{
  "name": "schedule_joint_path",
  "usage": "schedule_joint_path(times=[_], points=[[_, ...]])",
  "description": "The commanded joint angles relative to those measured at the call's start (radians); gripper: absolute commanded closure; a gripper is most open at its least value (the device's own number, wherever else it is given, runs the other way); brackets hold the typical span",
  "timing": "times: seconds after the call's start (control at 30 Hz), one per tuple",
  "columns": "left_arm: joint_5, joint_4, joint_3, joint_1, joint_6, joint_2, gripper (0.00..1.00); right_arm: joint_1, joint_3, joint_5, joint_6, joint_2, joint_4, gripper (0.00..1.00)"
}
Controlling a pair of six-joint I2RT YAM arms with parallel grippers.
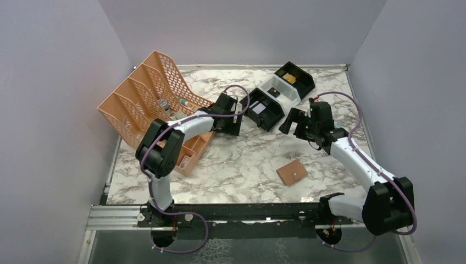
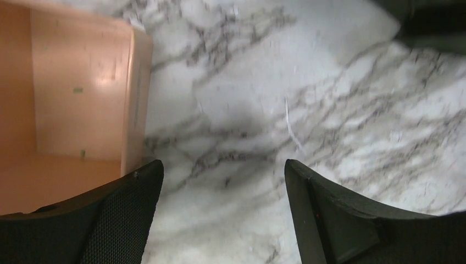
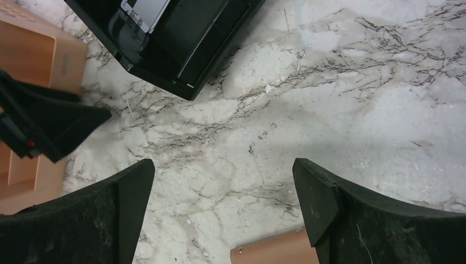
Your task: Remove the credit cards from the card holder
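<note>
The card holder (image 1: pixel 292 172), a flat tan leather square, lies shut on the marble table (image 1: pixel 242 165) in front of the right arm. Its top edge shows at the bottom of the right wrist view (image 3: pixel 272 254), just below my open right gripper (image 3: pixel 222 165), which hangs above the table (image 1: pixel 294 125) with nothing in it. A greyish-silver credit card (image 3: pixel 144 10) lies in the near black compartment of the tray (image 1: pixel 258 108). A black card (image 1: pixel 273 92) seems to lie in the white compartment. My left gripper (image 2: pixel 222 168) is open over bare marble (image 1: pixel 232 124), empty.
The black-and-white three-compartment tray (image 1: pixel 286 88) stands at the back centre. An orange mesh desk organiser (image 1: pixel 144 104) fills the back left, and its low front box (image 2: pixel 82 99) sits just left of my left fingers. Grey walls close in three sides.
</note>
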Motion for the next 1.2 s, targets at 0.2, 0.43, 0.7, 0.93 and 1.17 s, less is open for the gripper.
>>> schedule_joint_path(times=[0.2,0.43,0.7,0.93,1.17], points=[[-0.042,0.004,0.241,0.141,-0.002,0.198,0.16,-0.007,0.041,-0.041,-0.008,0.037,-0.06,0.01],[-0.037,0.009,0.317,0.224,-0.007,0.262,0.16,-0.007,0.037,-0.057,-0.008,0.053,-0.054,0.01],[-0.066,-0.01,0.397,0.266,-0.029,0.302,0.16,-0.007,0.045,-0.072,-0.012,0.08,-0.059,0.01],[-0.092,-0.033,0.462,0.311,-0.032,0.351,0.16,-0.007,0.052,-0.071,-0.02,0.09,-0.073,0.01],[-0.097,-0.035,0.477,0.342,-0.031,0.357,0.16,-0.007,0.052,-0.073,-0.025,0.093,-0.07,0.01]])
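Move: The organizer tray's right wall is just left of the left hand's left finger; the tray's middle is about 24 cm left and 1 cm ahead, nearly level. The black bin is roughly 10 cm right of this hand and 4 cm ahead; the card holder is some 20 cm right, 17 cm back and 3 cm lower. From the right hand the card holder is about 12 cm back, 2 cm right and 10 cm below, the black bin 10 cm ahead and 8 cm left. Bring the left gripper about 17 cm forward, then increasingly left too, along the tray's right wall towards its far corner, keeping the open fingers low with the left one against the wall and turning some 20 degrees counter-clockwise. Meanwhile ease the open right gripper down a little towards the card holder, drifting slightly back and tipping its fingers more downward, without touching anything. ##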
